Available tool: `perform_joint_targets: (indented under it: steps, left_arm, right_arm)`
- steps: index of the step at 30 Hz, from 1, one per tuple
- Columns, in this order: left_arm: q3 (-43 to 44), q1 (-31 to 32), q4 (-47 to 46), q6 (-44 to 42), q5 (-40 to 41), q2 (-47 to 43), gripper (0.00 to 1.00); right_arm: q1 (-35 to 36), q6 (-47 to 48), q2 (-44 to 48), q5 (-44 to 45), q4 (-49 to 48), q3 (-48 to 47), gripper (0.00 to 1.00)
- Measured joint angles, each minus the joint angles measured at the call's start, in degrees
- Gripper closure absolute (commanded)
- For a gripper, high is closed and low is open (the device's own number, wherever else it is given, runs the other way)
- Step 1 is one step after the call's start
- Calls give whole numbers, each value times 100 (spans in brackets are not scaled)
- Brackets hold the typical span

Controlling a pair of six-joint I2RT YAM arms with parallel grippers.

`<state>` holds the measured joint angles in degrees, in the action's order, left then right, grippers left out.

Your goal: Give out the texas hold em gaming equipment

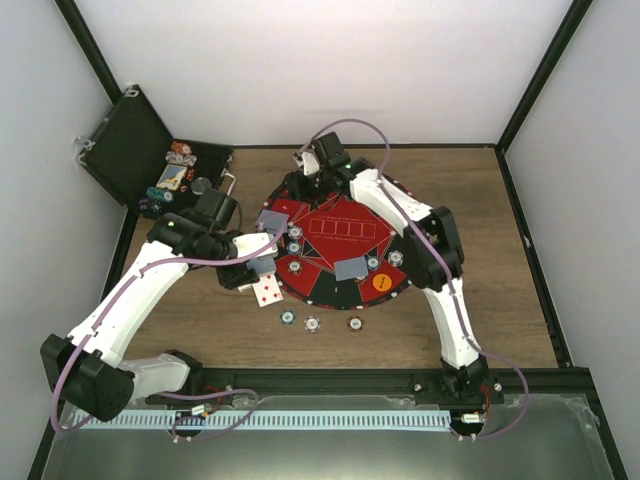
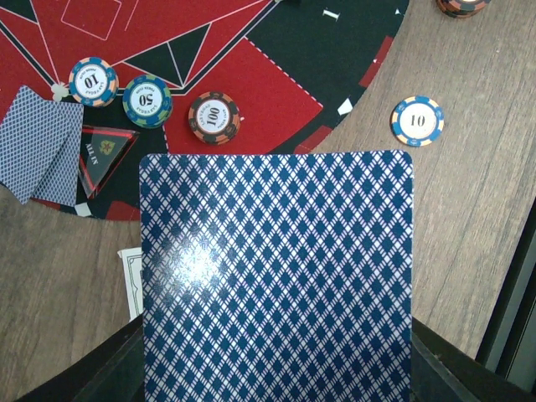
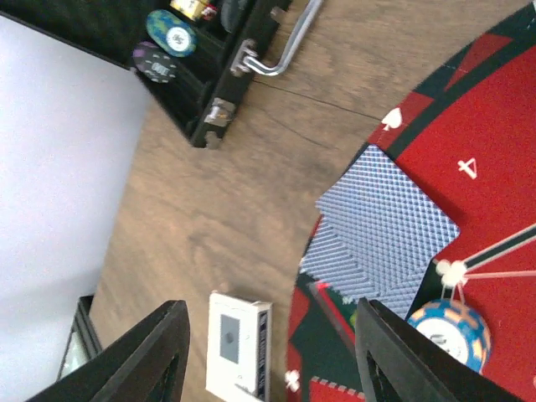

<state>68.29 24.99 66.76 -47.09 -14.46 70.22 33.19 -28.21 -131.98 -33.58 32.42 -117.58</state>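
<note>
My left gripper (image 1: 258, 264) is shut on a blue-backed playing card (image 2: 276, 276) that fills most of the left wrist view, above the near-left edge of the red-and-black mat (image 1: 340, 215). A face-up card (image 1: 268, 290) lies just below it. My right gripper (image 3: 268, 360) is open with nothing between its fingers, above the mat's far-left edge, next to two overlapping face-down cards (image 3: 385, 226). Striped chips (image 2: 94, 81) (image 2: 147, 100) (image 2: 213, 117) lie in a row on the mat. More chips (image 1: 313, 323) lie on the wood in front. An orange button disc (image 1: 381, 282) rests on the mat.
The open black case (image 1: 135, 150) with more chips (image 3: 172, 38) stands at the far left, its silver handle (image 3: 289, 42) toward the mat. A white card box (image 3: 239, 343) lies on the wood by the mat's edge. Another card pair (image 1: 350, 268) lies near the mat's front.
</note>
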Motion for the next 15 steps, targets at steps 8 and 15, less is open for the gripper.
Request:
perform_joint_targets:
  steps: [8, 15]
  left_arm:
    - [50, 0, -7, 13, 2, 98, 96]
    - [92, 0, -70, 15, 2, 208, 96]
  right_arm:
    - [0, -146, 1923, -136, -675, 2109, 22]
    - [57, -337, 2962, -240, -1088, 3670, 10]
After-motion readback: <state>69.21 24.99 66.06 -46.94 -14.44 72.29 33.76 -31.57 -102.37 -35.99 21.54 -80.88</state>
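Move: The deck, held up by the left hand, lies about 15 cm back and 7 cm to the left of the empty right hand and a few centimetres higher. On the mat some 11 cm below the right hand, the two dealt cards lie 5 cm left and 2 cm back, and the blue 10 chip 5 cm back and 1 cm right. The five of diamonds lies face up about 20 cm back and 7 cm left. For the left hand, the deck sits practically at its finger pads. Already clear of the dealt cards and empty, the right hand climbs about 5 cm at first, then sweeps mostly back, about 10 cm, and some 5 cm to the right over the mat, which brings it nearer the deck while its fingers spread from half open to nearly wide open. The left hand keeps the deck gripped by its edges and eases it forward by barely a centimetre, with no turn of the wrist. ##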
